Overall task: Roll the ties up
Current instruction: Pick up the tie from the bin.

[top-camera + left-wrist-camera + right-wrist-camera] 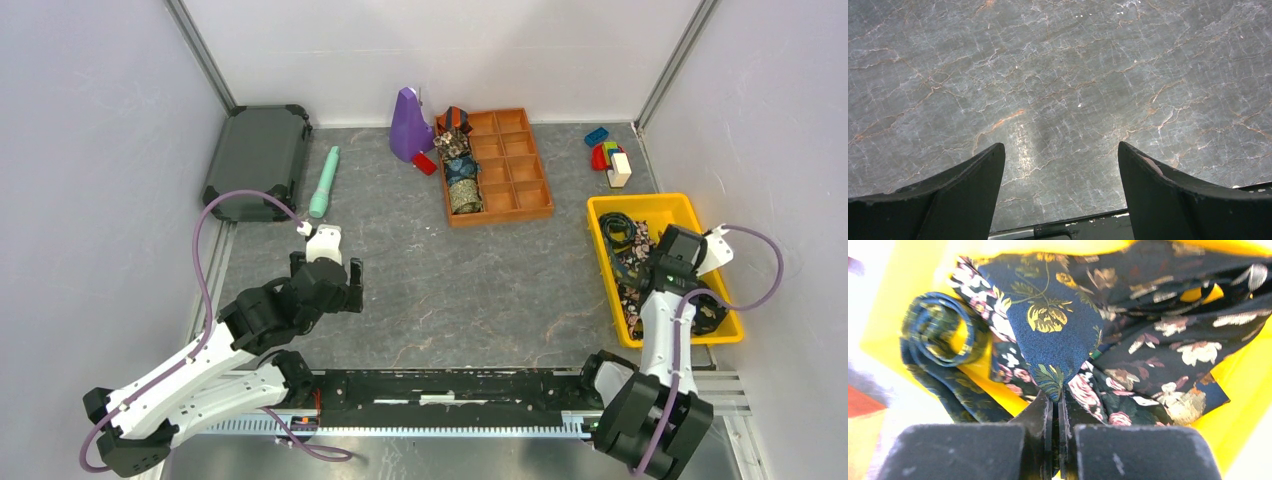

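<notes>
Several loose ties [632, 262] lie tangled in a yellow bin [640, 203] at the right. My right gripper [670, 260] reaches into the bin. In the right wrist view it [1057, 399] is shut on the pointed tip of a navy tie with gold flowers [1053, 325]. A black tie with pink and white flowers [1168, 350] lies beside it, and a dark tie [938, 330] curls in a loop at the left. Rolled ties [462, 170] fill the left column of a brown compartment tray [520, 170]. My left gripper [327, 268] hovers open over bare table [1060, 150], holding nothing.
A dark grey case [258, 160] sits at the back left with a mint-green stick [324, 182] beside it. A purple object [408, 125] stands left of the tray. Toy blocks [608, 155] lie behind the bin. A black rail [440, 390] runs along the near edge.
</notes>
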Available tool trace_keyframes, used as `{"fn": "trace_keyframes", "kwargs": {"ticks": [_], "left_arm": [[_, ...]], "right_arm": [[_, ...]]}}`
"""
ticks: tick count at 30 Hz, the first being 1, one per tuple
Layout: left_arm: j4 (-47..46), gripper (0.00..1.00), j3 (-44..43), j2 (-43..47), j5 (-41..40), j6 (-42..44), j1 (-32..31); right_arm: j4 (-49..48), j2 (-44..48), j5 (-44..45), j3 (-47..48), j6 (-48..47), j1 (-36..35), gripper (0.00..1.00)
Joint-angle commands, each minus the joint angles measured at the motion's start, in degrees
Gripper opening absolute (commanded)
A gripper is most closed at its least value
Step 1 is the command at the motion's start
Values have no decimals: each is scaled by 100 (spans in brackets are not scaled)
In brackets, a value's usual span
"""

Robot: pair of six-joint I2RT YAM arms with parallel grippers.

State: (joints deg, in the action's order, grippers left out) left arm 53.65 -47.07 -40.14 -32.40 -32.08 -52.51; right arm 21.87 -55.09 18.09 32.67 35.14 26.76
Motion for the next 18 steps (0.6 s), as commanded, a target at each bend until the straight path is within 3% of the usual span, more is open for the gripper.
{"fn": "trace_keyframes", "kwargs": {"ticks": [1, 18], "left_arm": [[-169, 89, -6, 10, 46, 16, -13], [-178, 89, -4, 15, 50, 23, -14]], "right_arm": [[-148, 400, -281, 684, -73, 14, 0], [-593, 371, -2913, 3247, 126, -392, 0]]}}
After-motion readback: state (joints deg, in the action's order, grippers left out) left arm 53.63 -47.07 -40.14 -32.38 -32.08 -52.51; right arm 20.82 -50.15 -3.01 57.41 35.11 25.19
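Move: The right fingers are already shut on the navy-and-gold tie, just above the yellow bin, whose middle lies about 2 cm left of the hand and some 6 cm below. A navy coil lies 12 cm left and 6 cm ahead, the pink-flowered tie 8 cm left and 4 cm back, the black floral tie 5 cm right and 10 cm back; the wooden blocks stand 13 cm left and 18 cm ahead. From the left hand, the bin is some 64 cm right, 4 cm ahead and 14 cm lower. The right hand keeps its pinch on the navy tie and carries it briskly up out of the bin, climbing some 22 cm while reaching about 7 cm forward, towards the bin's far end. The last part of the lift bends a few centimetres left, and all along the wrist tips the fingers up from their downward slant by roughly 30 degrees and swings them counter-clockwise, with the fingers staying shut. ##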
